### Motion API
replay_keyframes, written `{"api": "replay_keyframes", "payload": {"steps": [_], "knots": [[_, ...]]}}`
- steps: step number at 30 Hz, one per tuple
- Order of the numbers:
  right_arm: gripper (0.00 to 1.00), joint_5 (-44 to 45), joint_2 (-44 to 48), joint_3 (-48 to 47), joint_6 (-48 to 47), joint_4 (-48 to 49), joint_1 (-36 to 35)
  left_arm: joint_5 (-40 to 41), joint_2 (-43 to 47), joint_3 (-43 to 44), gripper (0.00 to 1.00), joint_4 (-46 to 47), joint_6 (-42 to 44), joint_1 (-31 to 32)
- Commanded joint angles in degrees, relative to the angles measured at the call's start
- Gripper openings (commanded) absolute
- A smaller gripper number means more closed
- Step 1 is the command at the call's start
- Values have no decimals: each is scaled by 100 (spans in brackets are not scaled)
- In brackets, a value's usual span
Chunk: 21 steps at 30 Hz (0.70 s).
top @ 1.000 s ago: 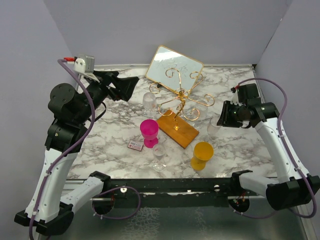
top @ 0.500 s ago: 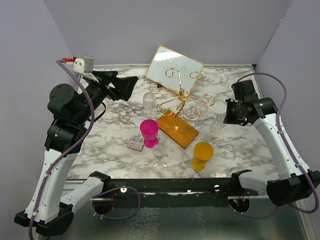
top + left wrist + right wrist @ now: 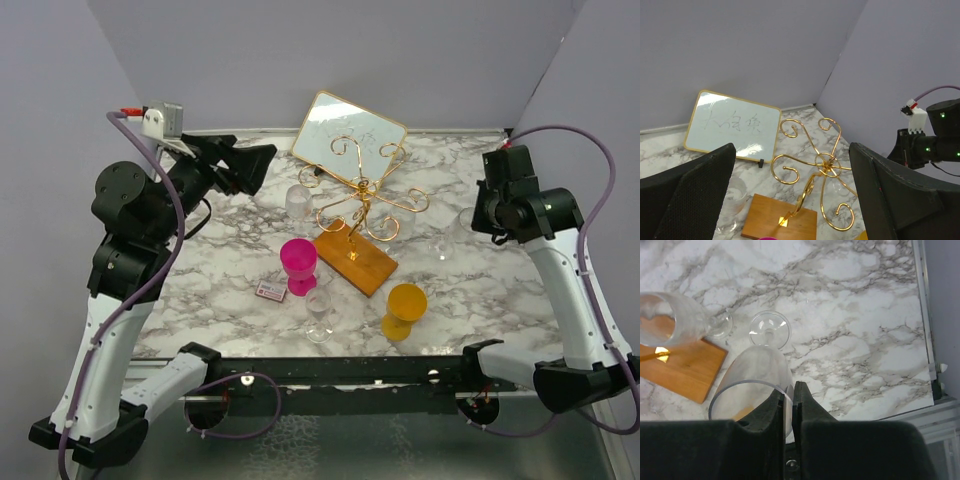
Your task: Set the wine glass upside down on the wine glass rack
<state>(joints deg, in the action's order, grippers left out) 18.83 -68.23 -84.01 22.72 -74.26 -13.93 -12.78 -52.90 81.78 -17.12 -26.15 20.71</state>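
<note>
A clear wine glass (image 3: 756, 371) hangs tilted from my right gripper (image 3: 788, 388), which is shut on its rim, one finger inside the bowl and one outside. Its foot (image 3: 770, 330) points away from me, above the marble. From above, the glass (image 3: 447, 240) sits just left of the right gripper (image 3: 480, 216). The gold wire wine glass rack (image 3: 362, 195) stands on its wooden base (image 3: 356, 258) at table centre, left of the held glass. My left gripper (image 3: 792, 200) is open, high above the rack (image 3: 826, 162), nothing between its fingers.
A gold-framed whiteboard (image 3: 348, 135) leans behind the rack. Clear glasses stand at the rack's left (image 3: 299, 203) and right (image 3: 385, 228), and a small one (image 3: 319, 312) near the front. A pink cup (image 3: 298, 262), a yellow cup (image 3: 405, 308) and a small card (image 3: 270, 291) are nearby.
My right gripper has closed on the glass rim, then risen and swung right with the glass. The left arm has shifted slightly upward.
</note>
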Motion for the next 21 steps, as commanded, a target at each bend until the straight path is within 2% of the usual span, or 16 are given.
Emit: {"api": "replay_keyframes", "payload": {"steps": [1, 11, 18, 21], "knots": [[1, 690, 270, -533, 368, 315, -30, -274, -122, 187, 99, 191, -287, 16], [1, 141, 974, -372, 493, 2727, -32, -777, -592, 508, 99, 363, -955, 16], [1, -542, 1298, 76, 881, 4290, -30, -1555, -1081, 309, 97, 1185, -2540, 25], [1, -886, 1342, 289, 1116, 4831, -26, -1539, -1354, 347, 96, 1394, -2893, 179]]}}
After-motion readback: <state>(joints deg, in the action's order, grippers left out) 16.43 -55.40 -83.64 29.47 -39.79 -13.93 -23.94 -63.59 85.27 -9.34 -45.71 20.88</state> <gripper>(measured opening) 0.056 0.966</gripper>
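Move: The right hand already holds the wine glass by its rim; the rack's scrolled top lies about 22 cm to its left, 5 cm farther ahead and some 3 cm higher. Another clear glass stands about 15 cm left and 7 cm ahead, its middle 15 cm lower, and the yellow goblet 13 cm left, 13 cm back and 17 cm lower. From the left hand the rack top is some 15 cm right, 7 cm ahead and 22 cm below. Keeping its shut pinch on the rim, the right hand sweeps the wine glass up about 16 cm at the rack's right side, and some 5 cm forward, while the wrist tips up by about 50 degrees so the fingers swing from steeply down to near level and the foot comes up. The empty left hand, fingers still wide open, eases about 5 cm right and a little forward towards the rack, turning clockwise and tipping slightly down. ##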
